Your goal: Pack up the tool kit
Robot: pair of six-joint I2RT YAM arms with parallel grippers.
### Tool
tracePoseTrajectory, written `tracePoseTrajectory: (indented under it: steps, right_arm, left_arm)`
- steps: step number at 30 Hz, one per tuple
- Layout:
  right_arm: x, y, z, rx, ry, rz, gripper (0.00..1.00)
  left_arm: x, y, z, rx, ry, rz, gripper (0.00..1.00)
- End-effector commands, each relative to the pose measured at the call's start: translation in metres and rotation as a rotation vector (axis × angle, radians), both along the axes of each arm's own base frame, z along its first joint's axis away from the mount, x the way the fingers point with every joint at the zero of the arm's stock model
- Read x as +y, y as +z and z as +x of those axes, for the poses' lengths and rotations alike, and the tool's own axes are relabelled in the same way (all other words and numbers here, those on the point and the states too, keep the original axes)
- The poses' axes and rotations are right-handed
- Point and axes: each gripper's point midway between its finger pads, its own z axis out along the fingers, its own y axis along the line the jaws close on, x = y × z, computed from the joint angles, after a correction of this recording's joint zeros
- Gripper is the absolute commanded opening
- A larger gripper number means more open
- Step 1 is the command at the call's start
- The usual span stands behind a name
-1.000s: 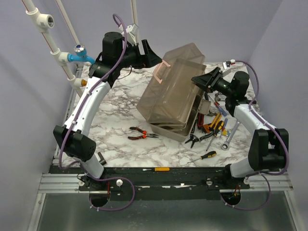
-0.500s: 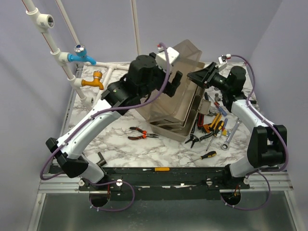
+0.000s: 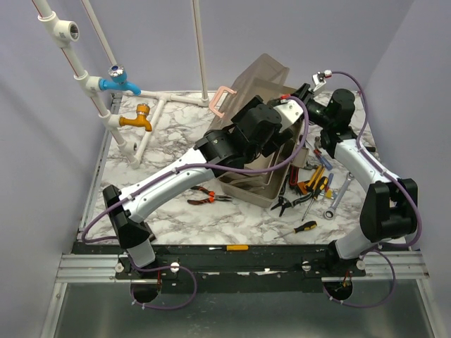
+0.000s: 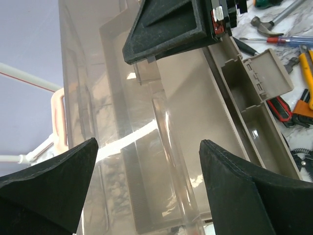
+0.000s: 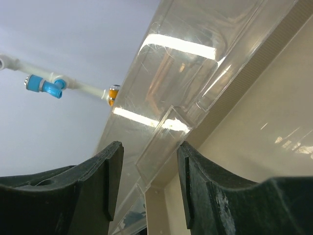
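The beige-grey toolbox (image 3: 246,184) sits mid-table with its smoky translucent lid (image 3: 264,77) tipped up and back, pink handle (image 3: 220,100) at the top left. My right gripper (image 3: 304,95) is at the lid's right edge. In the right wrist view the gripper (image 5: 149,147) straddles the clear rim of the lid (image 5: 195,58) and holds it up. My left gripper (image 3: 287,116) reaches across the box. In the left wrist view it stands wide open (image 4: 149,144) over the inside of the lid (image 4: 112,98), with nothing gripped. A fold-out tray (image 4: 249,93) lies to its right.
Loose screwdrivers and pliers (image 3: 317,183) and a wrench (image 3: 337,201) lie right of the box. Red-handled pliers (image 3: 208,197) lie left of it, a screwdriver (image 3: 297,229) in front, another (image 3: 229,248) on the front rail. White pipes with a blue tap (image 3: 116,84) and orange tap (image 3: 137,121) stand back left.
My left arm moved a little from above the toolbox's back to over its middle. The right gripper rose and the lid tipped further up and back.
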Motion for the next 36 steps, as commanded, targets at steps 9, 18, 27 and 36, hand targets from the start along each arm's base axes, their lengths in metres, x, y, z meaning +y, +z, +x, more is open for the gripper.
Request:
tracePoseTrajectory:
  steps: [9, 18, 27, 36]
  right_arm:
    - [0.009, 0.026, 0.001, -0.055, 0.028, 0.015, 0.54]
    - [0.01, 0.031, 0.002, -0.059, 0.02, 0.006, 0.62]
    - [-0.004, 0.016, 0.012, -0.003, -0.087, -0.053, 0.83]
    - [-0.057, -0.008, 0.032, 0.058, -0.352, -0.238, 0.9]
  left_arm:
    - [0.014, -0.027, 0.013, -0.035, 0.144, 0.189, 0.83]
    - [0.027, -0.029, 0.021, -0.083, 0.222, 0.261, 0.71]
    - [0.039, -0.022, 0.024, -0.119, 0.26, 0.226, 0.36]
    - [0.049, -0.021, 0.024, -0.134, 0.284, 0.209, 0.32]
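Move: My right hand already has the raised lid's free edge between its half-open fingers. For my wide-open left hand, the nearest stretch of that edge is about 3 cm ahead and 3 cm below, level sideways. The pink handle is some 10 cm left of my left hand, 6 cm ahead and 5 cm lower. The box base's middle is about 2 cm ahead, 6 cm right and 22 cm down. I sink my left hand about 3 cm onto the lid's free edge while easing forward, close my fingers on it, and carry it left, about 3.5 cm in all, turning some 15 degrees counter-clockwise as its left side rises. My right hand holds, then spreads its fingers, lets the edge go and backs off forward and to the right. ##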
